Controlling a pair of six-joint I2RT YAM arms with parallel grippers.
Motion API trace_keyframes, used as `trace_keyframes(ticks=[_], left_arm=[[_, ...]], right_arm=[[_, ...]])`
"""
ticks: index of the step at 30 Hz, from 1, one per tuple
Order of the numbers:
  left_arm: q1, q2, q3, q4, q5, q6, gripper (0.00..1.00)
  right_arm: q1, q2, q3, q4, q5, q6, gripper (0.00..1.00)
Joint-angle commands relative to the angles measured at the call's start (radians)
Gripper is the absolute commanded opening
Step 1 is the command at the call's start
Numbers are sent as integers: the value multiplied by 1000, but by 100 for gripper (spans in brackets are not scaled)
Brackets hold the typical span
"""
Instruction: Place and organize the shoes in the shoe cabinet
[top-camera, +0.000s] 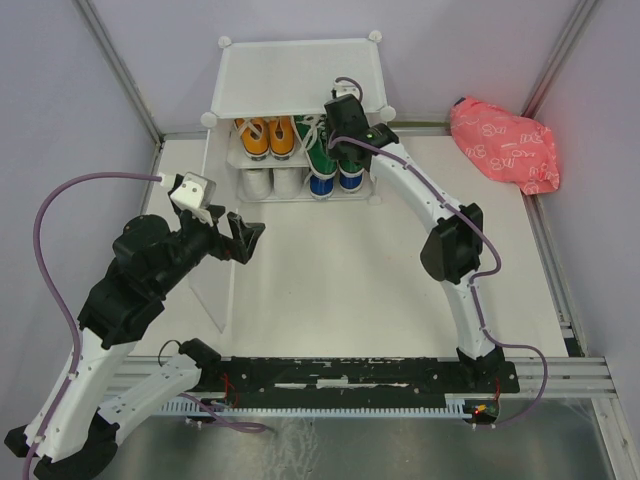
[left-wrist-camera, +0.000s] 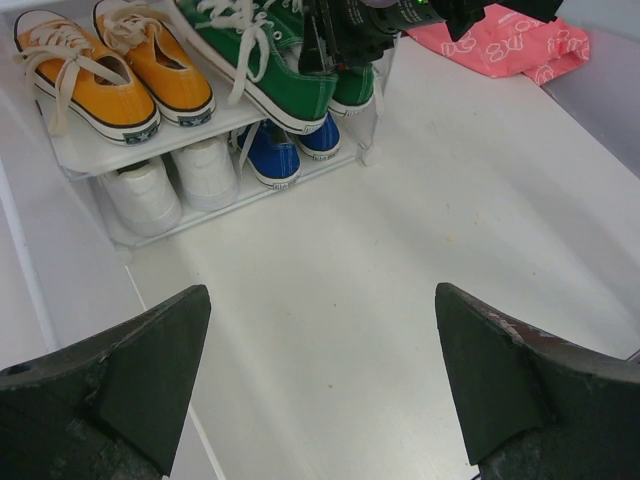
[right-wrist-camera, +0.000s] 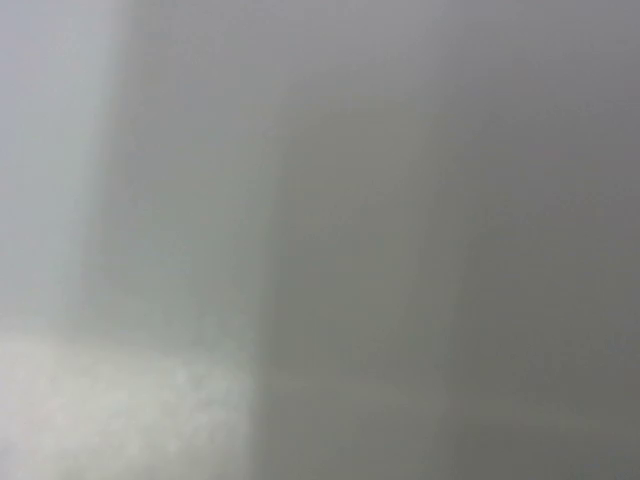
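The shoe cabinet (top-camera: 300, 75) stands at the back of the table with its front open. On its upper shelf are the orange shoes (top-camera: 266, 137) on the left and the green shoes (top-camera: 318, 150) on the right. Below are the white shoes (top-camera: 272, 183) and the blue shoes (top-camera: 335, 183). My right gripper (top-camera: 333, 135) reaches into the cabinet at the green shoes (left-wrist-camera: 270, 60); its fingers are hidden, and the right wrist view shows only grey blur. My left gripper (top-camera: 240, 232) is open and empty above the bare table (left-wrist-camera: 322, 290), in front of the cabinet.
The cabinet's hinged front panel (top-camera: 215, 270) stands swung open toward me, just beside my left gripper. A pink patterned bag (top-camera: 503, 143) lies at the back right and also shows in the left wrist view (left-wrist-camera: 500, 45). Grey walls enclose the table.
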Motion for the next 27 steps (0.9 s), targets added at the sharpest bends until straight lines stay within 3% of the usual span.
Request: trace_keyframes(ticks=[1,10,14,19,27], left_arm=[[2,-6,22,7,-9,20,99],[2,2,21,9,5,12,99],[2,4,16,9,0,14,99],[2,5,7,22,5,11,99],[2,12,-1,30,14,10,99]], right_arm=[[-16,-33,59,247,74,16,48],[-5,-175,-113,299,47,0,64],[19,-297,-268,399,49,-64,79],[36,-425,-405,463,17,-109,80],[46,-495,-507,358,117,-126,79]])
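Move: Just ahead of the right hand, by some 4 cm and a couple of cm lower, lies the middle of the green pair on the middle shelf, with the fingers still down at the heels. The orange shoes stand about 16 cm to this hand's left and 5 cm ahead; the blue pair sits right under the green one, roughly 14 cm below the hand. From the left hand, the green shoes are some 33 cm ahead, 17 cm right and 16 cm down. Spreading its already part-open fingers wide while staying almost in place at the green heels, the right hand lets go of the pair. It then lifts away, slowly at first and then fast, about 13 cm up and 5 cm back in front of the cabinet, drifting slightly right, while the wrist tips the fingers up some 20 degrees. ##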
